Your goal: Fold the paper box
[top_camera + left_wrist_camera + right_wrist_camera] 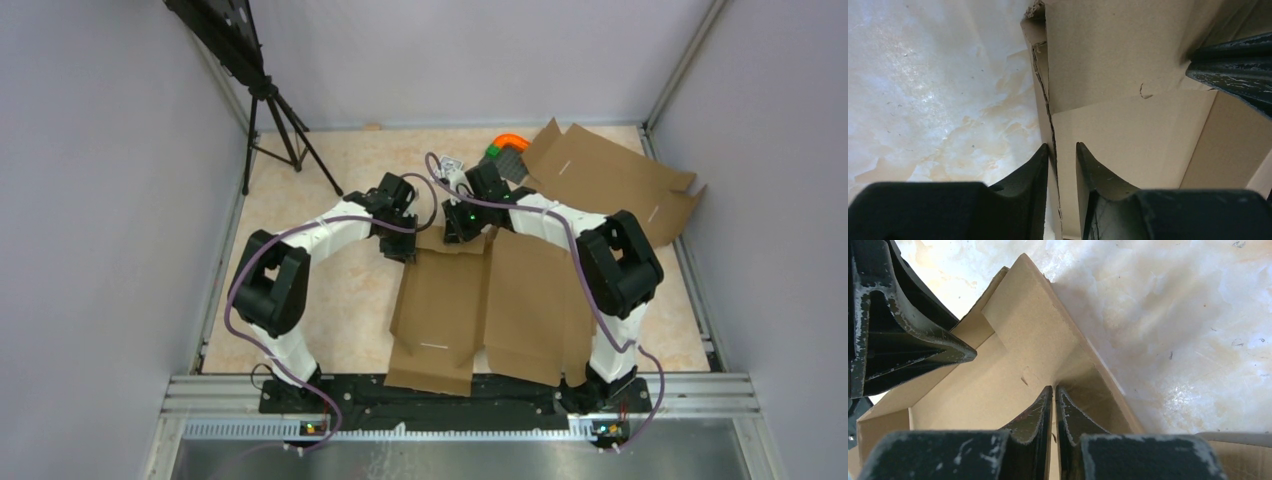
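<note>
The paper box (480,300) is a brown cardboard blank lying mid-table, with its far end partly raised into walls. My left gripper (400,245) is at the box's far left corner. In the left wrist view its jaws (1062,146) stand slightly open astride a torn wall edge (1050,115); the left finger touches the wall and the right finger stands clear of it. My right gripper (460,235) is beside it at the far wall. In the right wrist view it (1054,387) is shut, its tips against the folded-in end flap of the box (1023,340).
A second flat brown blank (610,180) lies spread at the back right. An orange and green object (508,143) sits beside it. A black tripod (275,120) stands at the back left. Grey walls enclose the marbled tabletop (330,290).
</note>
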You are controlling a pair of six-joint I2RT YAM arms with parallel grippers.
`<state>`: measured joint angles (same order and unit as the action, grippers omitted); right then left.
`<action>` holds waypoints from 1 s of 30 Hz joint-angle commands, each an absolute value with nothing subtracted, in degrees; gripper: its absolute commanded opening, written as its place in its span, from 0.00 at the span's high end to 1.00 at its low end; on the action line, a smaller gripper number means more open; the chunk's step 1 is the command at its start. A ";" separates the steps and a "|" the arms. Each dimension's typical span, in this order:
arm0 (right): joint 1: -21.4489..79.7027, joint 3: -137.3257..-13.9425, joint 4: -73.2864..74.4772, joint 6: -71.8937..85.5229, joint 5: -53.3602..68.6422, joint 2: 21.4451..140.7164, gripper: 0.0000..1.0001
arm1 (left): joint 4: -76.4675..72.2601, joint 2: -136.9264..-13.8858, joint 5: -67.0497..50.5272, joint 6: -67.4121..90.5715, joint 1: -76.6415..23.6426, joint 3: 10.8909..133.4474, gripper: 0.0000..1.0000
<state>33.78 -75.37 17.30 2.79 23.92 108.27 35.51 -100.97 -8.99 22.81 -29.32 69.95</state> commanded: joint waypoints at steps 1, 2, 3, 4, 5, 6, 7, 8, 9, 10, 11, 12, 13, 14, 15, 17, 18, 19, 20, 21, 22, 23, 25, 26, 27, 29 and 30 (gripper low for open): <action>34.19 -73.90 15.40 2.10 21.45 109.06 0.95 | 32.70 -98.99 -11.56 23.12 -29.70 70.86 0.72; 34.19 -73.77 15.21 2.13 21.51 109.15 0.95 | 32.63 -99.19 -11.64 23.12 -29.71 70.91 0.71; 34.19 -73.67 14.90 2.11 21.72 109.24 0.95 | 32.61 -99.34 -11.67 23.18 -29.71 70.86 0.70; 34.19 -73.47 14.65 2.11 21.96 109.27 0.95 | 32.49 -99.22 -11.60 23.20 -29.69 70.85 0.69; 34.21 -73.24 14.32 2.13 22.31 109.37 0.95 | 32.25 -98.96 -11.56 23.28 -29.70 70.67 0.69; 34.19 -72.96 13.93 2.22 22.59 109.35 0.95 | 31.99 -98.56 -11.45 23.37 -29.71 70.43 0.69; 34.20 -72.78 13.66 2.27 22.92 109.40 0.95 | 31.89 -98.14 -11.28 23.38 -29.71 70.21 0.68; 34.19 -72.48 13.30 2.28 23.18 109.42 0.95 | 31.97 -97.87 -11.19 23.33 -29.69 70.20 0.68; 34.19 -72.25 12.89 2.31 23.39 109.38 0.95 | 32.22 -97.61 -11.00 23.25 -29.68 70.35 0.67; 34.19 -72.02 12.42 2.45 23.75 109.22 0.95 | 32.78 -97.50 -10.71 23.06 -29.70 70.64 0.64; 34.19 -71.96 12.10 2.59 24.03 109.08 0.95 | 33.53 -97.34 -10.40 22.77 -29.70 71.19 0.60; 34.19 -72.09 12.11 2.63 24.13 108.97 0.95 | 34.45 -97.11 -9.84 22.43 -29.66 71.81 0.55; 34.19 -72.23 12.34 2.64 24.12 108.86 0.95 | 35.40 -96.81 -9.00 22.07 -29.68 72.32 0.51; 34.19 -72.25 12.51 2.56 24.21 108.75 0.95 | 36.25 -96.29 -8.09 21.73 -29.70 72.81 0.48; 34.19 -72.38 12.63 2.54 24.12 108.65 0.95 | 37.08 -95.77 -7.35 21.45 -29.71 73.43 0.45; 34.19 -72.47 12.82 2.38 24.02 108.40 0.95 | 38.86 -94.53 -6.07 20.84 -29.66 74.67 0.37; 34.19 -72.44 12.90 2.33 24.07 108.25 0.95 | 39.45 -94.07 -5.34 20.52 -29.69 75.45 0.34; 34.19 -72.48 12.86 2.33 24.08 108.10 0.95 | 40.02 -93.64 -4.71 20.24 -29.57 76.26 0.32; 34.19 -72.52 12.91 2.37 24.17 107.92 0.95 | 40.15 -93.34 -4.03 19.72 -29.61 76.92 0.30; 34.19 -72.51 13.07 2.37 24.29 107.82 0.95 | 40.21 -93.14 -3.23 19.32 -29.49 77.73 0.28; 34.19 -72.63 13.16 2.34 24.34 107.70 0.95 | 40.23 -93.13 -2.79 18.96 -29.26 78.56 0.27; 34.19 -72.72 13.32 2.35 24.34 107.60 0.95 | 40.13 -93.28 -2.81 18.55 -28.88 79.40 0.25; 34.19 -72.86 13.45 2.29 24.42 107.42 0.95 | 38.77 -93.86 -5.19 16.91 -27.82 80.49 0.22; 34.19 -72.90 13.45 2.29 24.55 107.40 0.95 | 36.92 -94.12 -6.91 15.76 -27.06 80.44 0.21; 34.19 -73.03 13.39 2.36 24.67 107.45 0.95 | 34.82 -94.39 -9.03 14.23 -26.23 80.11 0.21; 34.19 -73.21 13.45 2.52 25.07 107.79 0.95 | 31.63 -95.52 -13.17 10.81 -24.94 79.98 0.21; 34.19 -73.19 13.35 2.61 25.19 107.90 0.95 | 30.02 -95.83 -14.37 8.69 -24.47 79.64 0.21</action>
<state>33.85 -73.12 13.06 3.09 25.15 108.33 36.97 -95.39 -7.97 16.32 -26.85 78.76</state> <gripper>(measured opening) 0.047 0.786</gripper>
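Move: The left hand stands over the box's left side wall, its fingers slightly open astride the edge; the far-left corner is about 6 cm ahead and 1 cm right, roughly at fingertip height. The folded-in far flap is centred some 4 cm ahead and 8 cm right of this hand, the card deck about 17 cm ahead and 7 cm right, lower down. The right hand has that flap right under its nearly shut tips, with the far-left corner some 2 cm ahead and 6 cm left of it. After easing barely 0.3 cm to its right, the left hand spreads its fingers wide and comes free of the left side wall, lifting about 8.5 cm and then also carrying some 4.5 cm forward to above the region of the far-left corner, while its fingertips swing forward by about 15 degrees. The right hand keeps its nearly shut fingertips down on the folded-in far flap, sinking only about half a centimetre and shifting as little to its left. ##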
